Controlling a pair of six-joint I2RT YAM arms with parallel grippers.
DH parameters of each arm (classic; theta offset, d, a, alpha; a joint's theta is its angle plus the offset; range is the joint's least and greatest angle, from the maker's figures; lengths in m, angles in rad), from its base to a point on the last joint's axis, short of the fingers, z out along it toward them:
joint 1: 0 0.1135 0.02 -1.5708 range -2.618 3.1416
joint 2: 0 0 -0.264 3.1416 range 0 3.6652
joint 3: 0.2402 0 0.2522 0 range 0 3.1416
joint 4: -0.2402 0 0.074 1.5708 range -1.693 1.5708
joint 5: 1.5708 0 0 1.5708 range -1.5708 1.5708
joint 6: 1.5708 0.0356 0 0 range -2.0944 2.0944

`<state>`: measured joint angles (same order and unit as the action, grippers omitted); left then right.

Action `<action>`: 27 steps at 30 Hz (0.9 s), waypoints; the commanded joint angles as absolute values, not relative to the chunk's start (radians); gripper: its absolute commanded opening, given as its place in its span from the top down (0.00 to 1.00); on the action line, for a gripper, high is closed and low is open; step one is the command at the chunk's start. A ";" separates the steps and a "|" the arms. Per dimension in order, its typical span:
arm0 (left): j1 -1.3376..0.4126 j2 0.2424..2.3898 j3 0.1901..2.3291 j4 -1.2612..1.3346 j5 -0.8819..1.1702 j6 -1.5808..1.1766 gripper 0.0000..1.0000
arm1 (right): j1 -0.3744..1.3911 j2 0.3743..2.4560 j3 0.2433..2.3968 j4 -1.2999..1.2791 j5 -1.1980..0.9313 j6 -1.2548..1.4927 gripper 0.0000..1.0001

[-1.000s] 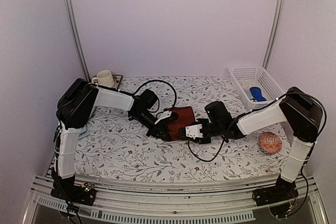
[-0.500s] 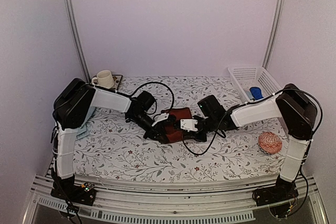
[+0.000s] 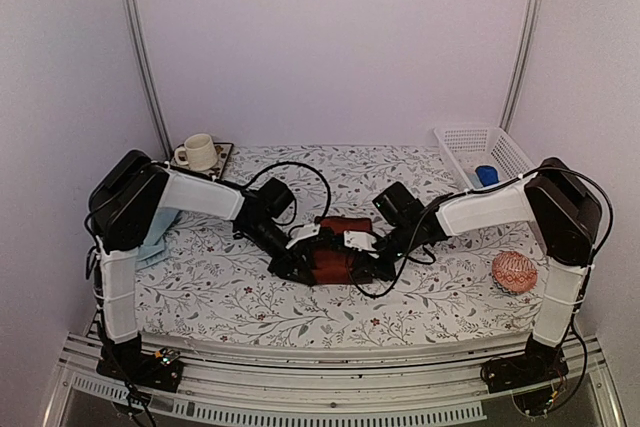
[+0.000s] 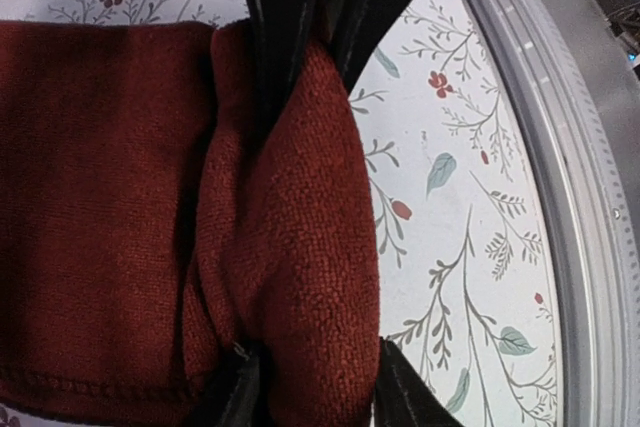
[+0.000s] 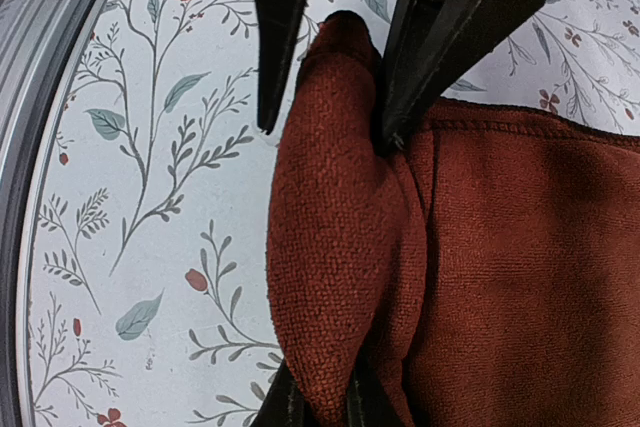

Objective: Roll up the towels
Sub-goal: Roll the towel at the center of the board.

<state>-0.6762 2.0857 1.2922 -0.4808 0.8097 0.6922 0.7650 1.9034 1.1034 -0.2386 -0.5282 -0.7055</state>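
Note:
The dark maroon towel lies partly rolled mid-table, a thick fold along its near edge. My right gripper is shut on the right end of that fold; in its wrist view the jaws pinch the maroon towel. My left gripper is open and straddles the fold's left end; the right wrist view shows bare cloth between one of its fingers and the maroon towel. The pale blue towel lies at the far left, partly under my left arm.
A mug stands on a small tray at the back left. A white basket at the back right holds a bright blue object. A patterned ball lies near the right arm. The table's metal front rail runs close by.
Both grippers have come nearer the front edge with the maroon towel, which is still about the same size. The left jaws have opened and the right jaws have closed on the fold.

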 commanded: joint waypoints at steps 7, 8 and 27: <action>-0.682 1.978 1.192 -0.366 0.515 0.608 0.40 | 0.737 1.985 1.170 -0.394 -0.657 -0.638 0.89; -0.680 1.976 1.187 -0.351 0.485 0.603 0.40 | 0.735 1.992 1.175 -0.402 -0.660 -0.628 0.89; -0.695 1.745 0.940 0.001 0.370 0.639 0.34 | 0.639 2.101 1.270 -0.490 -0.788 -0.495 0.86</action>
<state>-0.6682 1.7855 0.9993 -0.1368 0.4084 0.5846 0.6708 2.0495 1.2549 -0.4198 -0.7792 -0.5335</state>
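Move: The left fingers stand half open around the left end of the towel's rolled near edge; the roll's middle lies about 5 cm to the right, level fore and aft and in height. The towel's flat part is some 9 cm ahead and 7 cm right. The right hand already pinches the roll's other end: the roll's middle is about 6 cm to its left, level ahead, and the flat part some 10 cm ahead and 4 cm left. Left fingers open wider, leaving the roll some 6 cm forward-left, then up; right keeps pinching, tilting 25 degrees. ##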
